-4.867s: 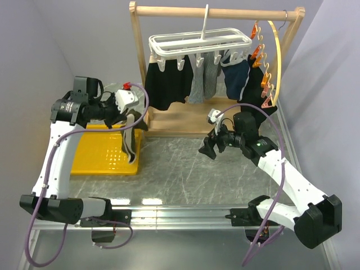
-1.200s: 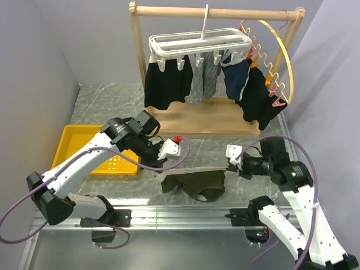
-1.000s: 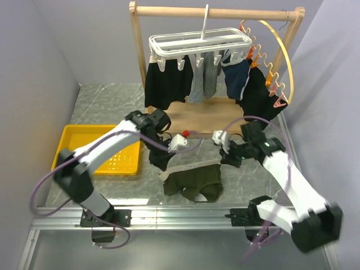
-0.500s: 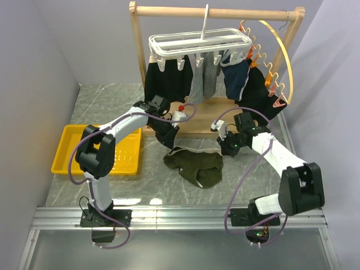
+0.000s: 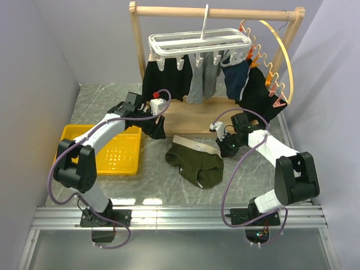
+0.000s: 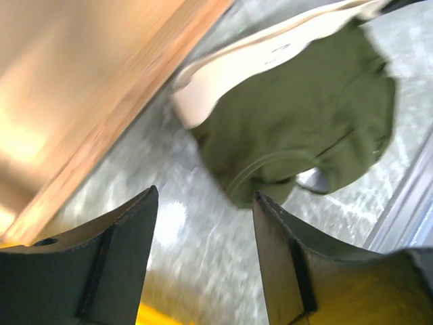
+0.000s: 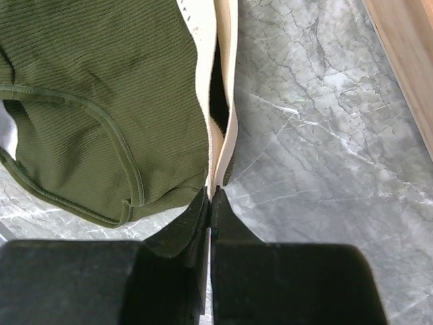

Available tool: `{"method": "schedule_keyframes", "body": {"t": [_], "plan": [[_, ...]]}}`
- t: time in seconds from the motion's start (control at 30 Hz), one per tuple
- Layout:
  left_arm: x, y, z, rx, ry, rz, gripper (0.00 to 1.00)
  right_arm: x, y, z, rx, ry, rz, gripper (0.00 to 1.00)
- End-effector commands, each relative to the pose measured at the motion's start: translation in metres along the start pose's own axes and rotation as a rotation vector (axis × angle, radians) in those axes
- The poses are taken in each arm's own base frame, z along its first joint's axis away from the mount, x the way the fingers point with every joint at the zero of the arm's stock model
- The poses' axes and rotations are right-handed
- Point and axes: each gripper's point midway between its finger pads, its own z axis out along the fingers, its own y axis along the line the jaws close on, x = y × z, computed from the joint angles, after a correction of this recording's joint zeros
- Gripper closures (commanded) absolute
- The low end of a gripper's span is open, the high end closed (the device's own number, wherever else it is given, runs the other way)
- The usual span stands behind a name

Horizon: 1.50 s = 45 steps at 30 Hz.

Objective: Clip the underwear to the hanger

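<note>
The underwear [image 5: 198, 163], olive-green with a beige waistband [image 5: 194, 145], lies spread on the table in front of the rack. My right gripper [image 5: 223, 149] is shut on the waistband's right end; the right wrist view shows the beige band [image 7: 223, 81] pinched between the closed tips [image 7: 211, 191]. My left gripper [image 5: 158, 134] hovers left of the underwear, open and holding nothing. In the left wrist view the underwear [image 6: 304, 115] lies beyond the spread fingers [image 6: 206, 196]. The white hanger [image 5: 199, 44] hangs from the rack's top bar, with garments on its clips.
A yellow tray [image 5: 112, 152] sits at the left. The wooden rack [image 5: 216, 11] stands at the back on its base board [image 5: 191, 118]. A black garment [image 5: 169, 84] and a navy garment [image 5: 236, 76] hang from it. A wooden hoop with orange clips [image 5: 281, 56] hangs at right.
My left gripper opened, let go of the waistband's left end and drew back left toward the rack base. The underwear settled onto the table, held only by the right gripper.
</note>
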Motion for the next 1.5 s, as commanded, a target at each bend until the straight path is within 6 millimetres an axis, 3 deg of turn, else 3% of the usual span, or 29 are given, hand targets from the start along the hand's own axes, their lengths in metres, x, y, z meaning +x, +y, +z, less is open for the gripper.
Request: {"method": "schedule_keyframes", "body": {"t": [0.0, 0.13, 0.27, 0.57, 0.93, 1.27, 1.37, 1.4, 1.47], "plan": [[-0.023, -0.025, 0.004, 0.125, -0.131, 0.116, 0.36, -0.019, -0.014, -0.005, 0.04, -0.047, -0.005, 1.0], [-0.034, -0.02, 0.018, 0.103, -0.151, 0.086, 0.38, -0.018, -0.016, -0.005, 0.045, -0.043, 0.0, 1.0], [-0.025, -0.016, 0.043, 0.042, -0.111, 0.016, 0.42, -0.017, -0.016, -0.004, 0.044, -0.036, 0.001, 1.0], [-0.006, -0.006, 0.075, -0.082, -0.065, -0.093, 0.52, -0.015, -0.016, -0.006, 0.047, -0.031, 0.007, 1.0], [0.0, 0.013, 0.091, -0.153, -0.052, -0.189, 0.56, -0.015, -0.014, -0.007, 0.037, -0.027, 0.01, 1.0], [-0.004, 0.01, 0.101, -0.117, -0.093, -0.214, 0.56, -0.014, -0.012, -0.008, 0.031, -0.031, 0.003, 1.0], [-0.009, 0.007, 0.102, -0.103, -0.116, -0.211, 0.67, -0.014, -0.012, -0.009, 0.034, -0.034, 0.002, 1.0], [-0.012, 0.006, 0.101, -0.096, -0.123, -0.21, 0.81, -0.014, -0.011, -0.009, 0.03, -0.034, 0.002, 1.0], [-0.015, 0.004, 0.098, -0.093, -0.129, -0.204, 0.94, -0.017, -0.01, -0.012, 0.029, -0.042, -0.002, 1.0]]}}
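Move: The near-left end of the underwear's cream waistband lies about 3 cm ahead of the left hand, 6 cm to its right and 8 cm below. The olive body spreads from there, its middle some 10 cm back and 17 cm right of this hand. The rack's wooden base bar runs just beyond the waistband end, about 3 cm farther out. From the right hand, which already pinches the other end, that left end lies roughly 22 cm left, 7 cm ahead and level. Bring the left gripper right and then down, about 8 cm lower in all, to the free left end of the waistband beside the base bar, easing slightly forward and turning some 15 degrees counter-clockwise while the fingers narrow. Then shut them to pinch that end as the hand lifts about 1 cm. Hold the right gripper still, keeping its pinch on the other end. ##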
